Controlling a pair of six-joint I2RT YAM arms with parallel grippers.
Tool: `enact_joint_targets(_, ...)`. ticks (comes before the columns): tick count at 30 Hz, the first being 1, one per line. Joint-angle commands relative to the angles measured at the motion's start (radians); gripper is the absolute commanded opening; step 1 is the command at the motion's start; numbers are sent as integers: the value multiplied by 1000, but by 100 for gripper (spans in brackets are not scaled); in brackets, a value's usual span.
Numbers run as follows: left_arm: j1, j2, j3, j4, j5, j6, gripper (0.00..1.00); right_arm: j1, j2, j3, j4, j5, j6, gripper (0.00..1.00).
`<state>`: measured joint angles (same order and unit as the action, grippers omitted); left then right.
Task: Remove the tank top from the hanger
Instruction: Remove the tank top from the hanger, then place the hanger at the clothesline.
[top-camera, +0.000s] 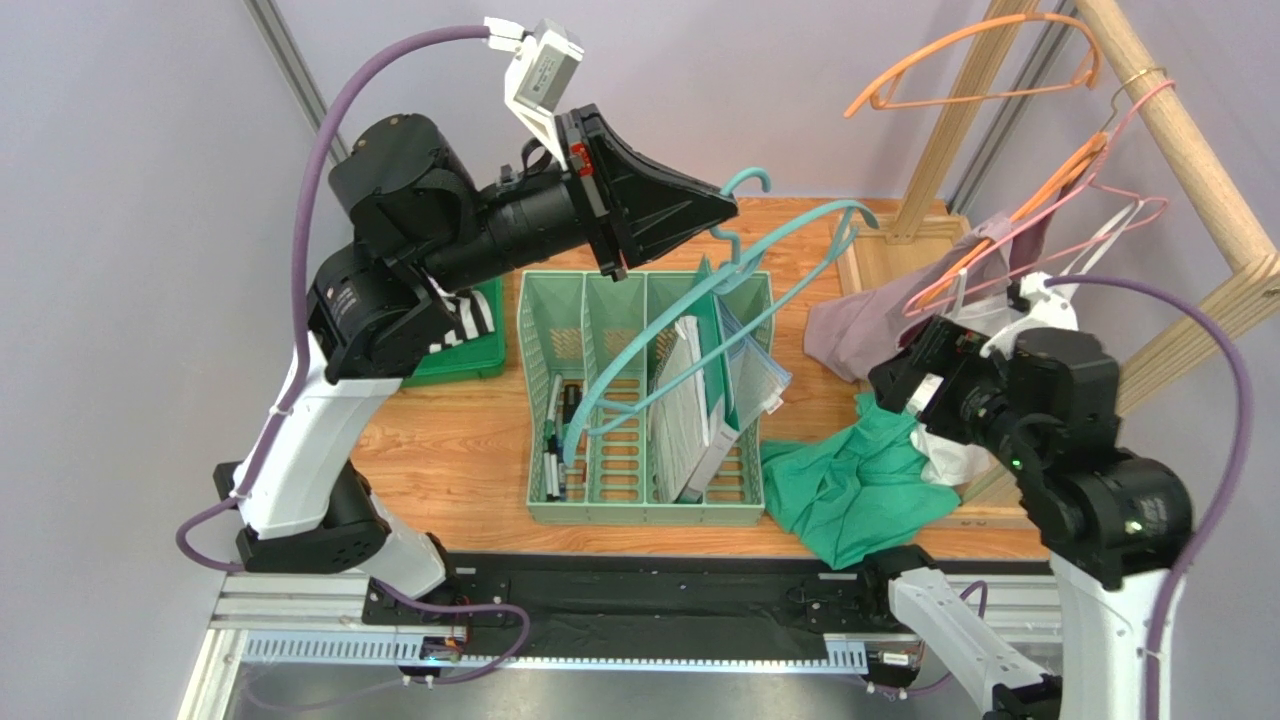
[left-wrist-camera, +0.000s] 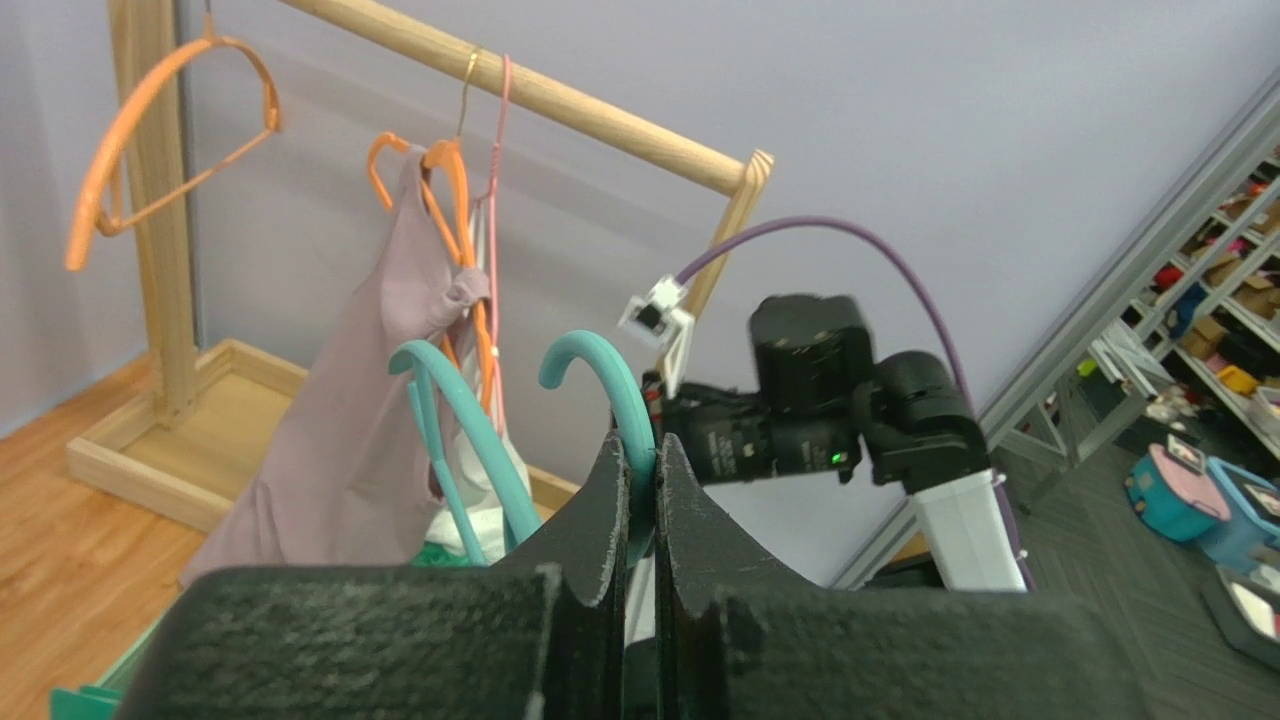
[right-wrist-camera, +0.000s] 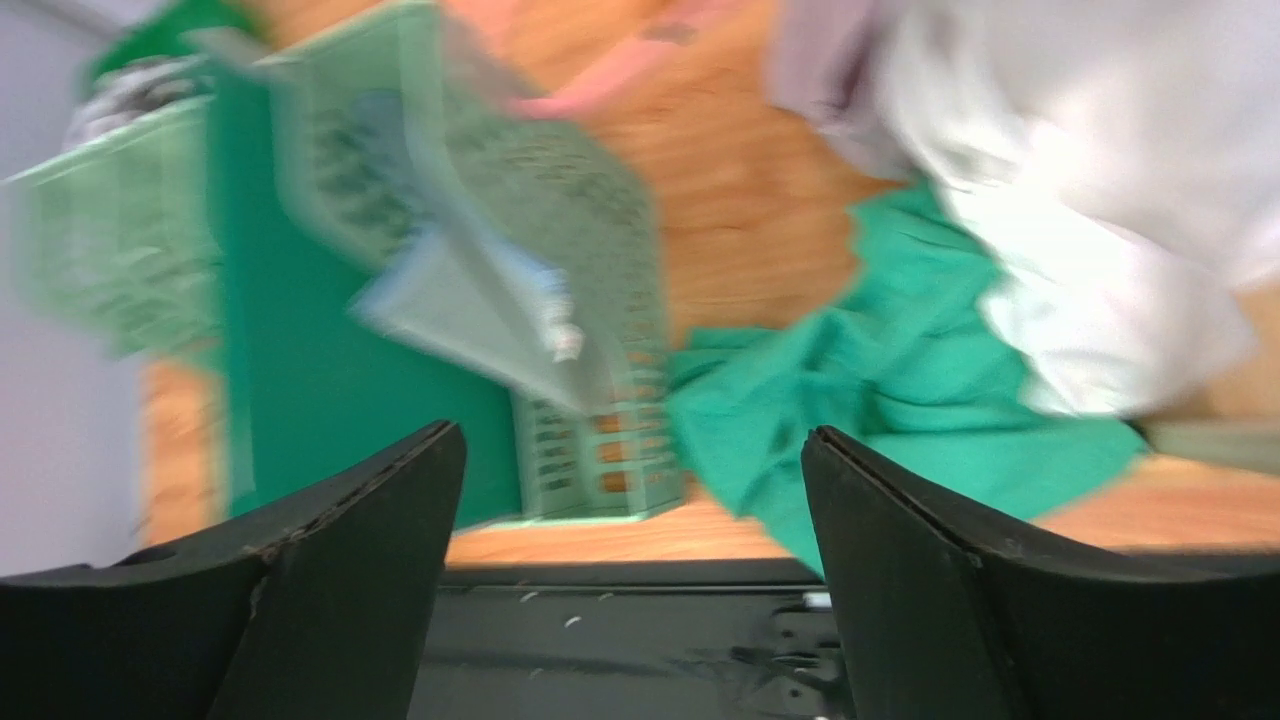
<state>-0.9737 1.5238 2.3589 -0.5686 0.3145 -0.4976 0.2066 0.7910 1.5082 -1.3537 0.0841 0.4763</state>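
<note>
The teal hanger (top-camera: 748, 177) is held up over the table by its hook (left-wrist-camera: 637, 405), and my left gripper (top-camera: 729, 210) (left-wrist-camera: 657, 443) is shut on that hook. The hanger's bare frame slopes down toward the basket with no cloth on it. The green tank top (top-camera: 857, 488) (right-wrist-camera: 902, 390) lies crumpled on the table at the front right. Well above it my right gripper (top-camera: 906, 375) (right-wrist-camera: 631, 435) stands open, with nothing between its fingers.
A green divided basket (top-camera: 639, 510) with papers stands mid-table, and a dark green bin (top-camera: 466, 353) sits behind the left arm. At the right, a wooden rack (top-camera: 1187, 135) carries orange and pink hangers, a mauve garment (top-camera: 864, 323) and a white one (right-wrist-camera: 1112, 255).
</note>
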Motion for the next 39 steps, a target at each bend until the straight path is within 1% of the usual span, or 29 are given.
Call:
enact_joint_targets(1, 3, -4, -6, 27, 54, -39, 0, 2, 46, 236, -91, -419, -99, 88)
enact_joint_targets(2, 1, -5, -16, 47, 49, -38, 0, 2, 91, 257, -102, -514, -107, 89)
enact_joint_targets(3, 1, -11, -32, 61, 32, -39, 0, 2, 108, 294, -102, -670, -104, 89)
enact_joint_targets(5, 0, -33, -90, 105, 5, -38, 0, 2, 123, 311, -66, -780, -85, 91)
enact_joint_targets(7, -6, -47, -121, 118, -49, -21, 0, 2, 125, 317, -33, -828, -79, 91)
enact_joint_targets(8, -8, -48, -128, 124, -72, -13, 0, 2, 138, 317, 2, -880, -65, 90)
enact_joint_targets(9, -13, -54, -150, 127, -121, 0, 0, 16, 146, 317, 22, -898, -32, 88)
enact_joint_targets(10, -20, -60, -168, 134, -152, 10, 0, 25, 154, 316, 43, -909, -10, 85)
enact_joint_targets(12, -22, -82, -231, 163, -243, 22, 0, 71, 169, 314, 119, -908, 40, 83)
enact_joint_targets(13, -25, -89, -252, 176, -273, 27, 0, 95, 174, 310, 151, -899, 57, 83)
enact_joint_targets(14, -26, -99, -271, 199, -302, 33, 0, 162, 177, 302, 212, -877, 76, 82)
enact_joint_targets(15, -28, -109, -298, 206, -349, 36, 0, 207, 197, 300, 238, -853, 112, 82)
enact_joint_targets(16, -29, -114, -308, 214, -360, 39, 0, 256, 211, 308, 258, -819, 123, 81)
enact_joint_targets(17, -33, -117, -312, 229, -373, 54, 0, 365, 224, 320, 277, -719, 130, 79)
enact_joint_targets(19, -54, -125, -326, 242, -429, 91, 0, 459, 269, 343, 284, -600, 137, 76)
enact_joint_targets(20, -63, -128, -334, 254, -458, 103, 0, 524, 286, 355, 295, -507, 145, 75)
enact_joint_targets(21, -69, -140, -360, 268, -504, 116, 0, 546, 315, 356, 300, -474, 159, 72)
enact_joint_targets(22, -72, -149, -377, 295, -526, 113, 0, 563, 329, 354, 318, -449, 198, 65)
enact_joint_targets(24, -79, -177, -436, 341, -568, 116, 0, 609, 341, 324, 372, -411, 232, 65)
enact_joint_targets(25, -80, -182, -447, 355, -581, 116, 0, 626, 343, 314, 431, -399, 252, 66)
enact_joint_targets(26, -82, -186, -454, 355, -601, 116, 0, 657, 343, 304, 455, -356, 265, 67)
enact_joint_targets(28, -86, -186, -457, 342, -620, 110, 0, 677, 346, 302, 488, -322, 278, 68)
enact_joint_targets(33, -131, -191, -464, 337, -713, 129, 0, 757, 381, 319, 495, -236, 275, 67)
enact_joint_targets(37, -167, -192, -466, 325, -765, 159, 0, 833, 404, 320, 515, -138, 263, 61)
enact_joint_targets(39, -183, -195, -469, 319, -792, 174, 0, 863, 421, 322, 518, -123, 263, 57)
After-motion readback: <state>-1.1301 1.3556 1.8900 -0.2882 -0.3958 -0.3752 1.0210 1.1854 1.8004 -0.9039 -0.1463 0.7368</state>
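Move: The empty teal hanger, held by its hook in the left gripper, has its middle about 12 cm below the left hand and 3 cm back. From the right hand that middle is roughly 20 cm left, 3 cm back and 17 cm up. The green tank top lies on the table nearly straight below the right hand, some 31 cm down and 2 cm right; the file box is about 26 cm left, 7 cm ahead and 25 cm down. Sweep the right gripper about 25 cm left while lifting it some 12 cm and drawing it slightly back, towards the hanger's near arm; roll its left side up, turn it some 50 degrees counter-clockwise and close the wide fingers partway around that arm, without pinching yet. Keep the left gripper shut on the hook, carrying the hanger forward and down while turning it about 30 degrees counter-clockwise. ##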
